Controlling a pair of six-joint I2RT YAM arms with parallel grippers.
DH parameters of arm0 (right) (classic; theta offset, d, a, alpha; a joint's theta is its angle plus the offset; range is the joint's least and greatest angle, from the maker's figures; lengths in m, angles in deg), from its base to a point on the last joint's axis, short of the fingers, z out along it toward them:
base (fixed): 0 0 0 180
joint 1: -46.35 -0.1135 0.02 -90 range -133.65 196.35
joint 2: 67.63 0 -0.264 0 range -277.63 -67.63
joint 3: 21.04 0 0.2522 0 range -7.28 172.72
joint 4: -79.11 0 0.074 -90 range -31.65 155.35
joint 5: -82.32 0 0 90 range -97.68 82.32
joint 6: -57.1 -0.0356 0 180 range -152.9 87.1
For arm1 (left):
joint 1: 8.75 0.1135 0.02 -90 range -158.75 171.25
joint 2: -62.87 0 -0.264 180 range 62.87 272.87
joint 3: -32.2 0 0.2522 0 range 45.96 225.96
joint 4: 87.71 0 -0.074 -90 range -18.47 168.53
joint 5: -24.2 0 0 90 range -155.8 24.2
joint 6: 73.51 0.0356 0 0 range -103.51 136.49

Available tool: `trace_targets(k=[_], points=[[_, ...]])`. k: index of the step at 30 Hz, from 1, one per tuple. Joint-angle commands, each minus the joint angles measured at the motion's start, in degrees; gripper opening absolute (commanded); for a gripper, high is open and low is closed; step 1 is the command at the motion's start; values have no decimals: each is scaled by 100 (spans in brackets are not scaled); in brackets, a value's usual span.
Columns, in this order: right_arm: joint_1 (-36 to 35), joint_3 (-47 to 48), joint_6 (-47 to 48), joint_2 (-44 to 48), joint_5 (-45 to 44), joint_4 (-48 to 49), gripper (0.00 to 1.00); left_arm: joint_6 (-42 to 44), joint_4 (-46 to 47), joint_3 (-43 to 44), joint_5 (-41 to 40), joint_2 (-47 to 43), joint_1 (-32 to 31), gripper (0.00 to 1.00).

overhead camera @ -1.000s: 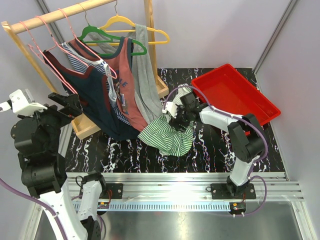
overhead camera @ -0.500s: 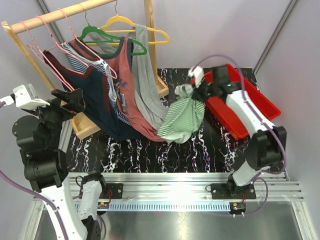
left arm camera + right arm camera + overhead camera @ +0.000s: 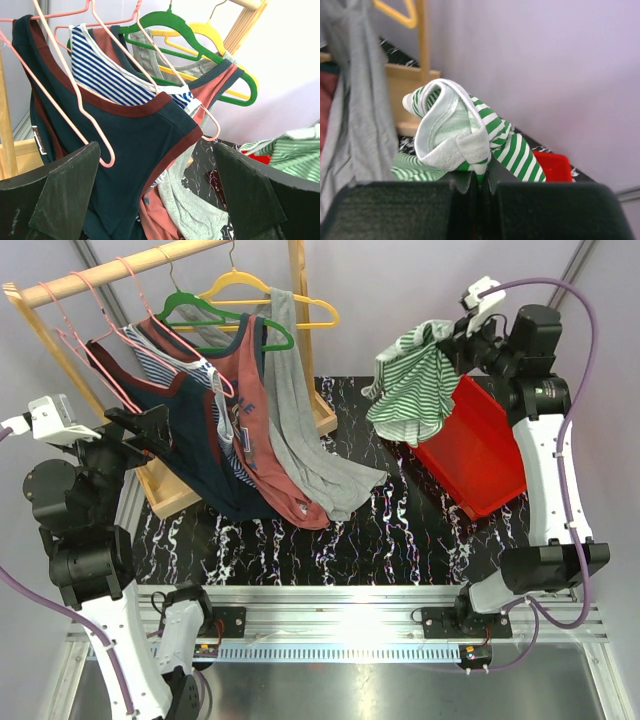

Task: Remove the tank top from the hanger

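Note:
A green-and-white striped tank top hangs in the air over the left end of the red tray, off every hanger. My right gripper is shut on its white-trimmed edge; in the right wrist view the bunched tank top is pinched between the closed jaws of that gripper. At the left of the rack my left gripper stands wide open. Its jaws flank, without touching, a navy tank top on a pink hanger.
A wooden rack carries pink, green and yellow hangers with navy, blue-striped, terracotta and grey garments draping onto the black marbled table. The red tray sits at the right back.
The right arm rose from the table up and to the right, carrying the striped tank top from beside the rack to above the red tray. The left arm barely moved.

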Motion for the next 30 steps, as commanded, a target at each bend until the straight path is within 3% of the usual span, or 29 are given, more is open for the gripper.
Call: trace_targets(k=[1,9,19,26,30], points=[[192,323,-193,-192,-479,475,0,139,408,56,205,91,36,99],[684,280,115,-464,-734,713,0,166,443,-5,170,91,27,99],[1238,-589,431,-754,-814,643,0,61,321,73,231,231,36,99],[1309,-1381,722,-851,-875,573,10,-414,118,442,249,513,36,99],[1370,-1522,713,-948,-823,380,28,-677,-13,697,293,706,36,99]])
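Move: The striped green tank top is already pinched in my right hand. The red bin it goes to has its middle about 5 cm ahead of that hand, 17 cm to its right and 40 cm below. The wooden rack foot stands on the table roughly 11 cm ahead and 23 cm left, and the grey tank top's hem lies some 9 cm back and 17 cm left. From my left hand the bin is about 26 cm ahead and 67 cm right, 42 cm below. With my right hand I carry the striped tank top about 14 cm right and 5 cm forward until it is over the red bin, then sink nearly 20 cm towards it, turning the wrist some 20 degrees clockwise and tipping the fingers down. Near the bottom the fingers start to open. My left hand, still wide open, eases forward a little late on, towards the navy tank top. ##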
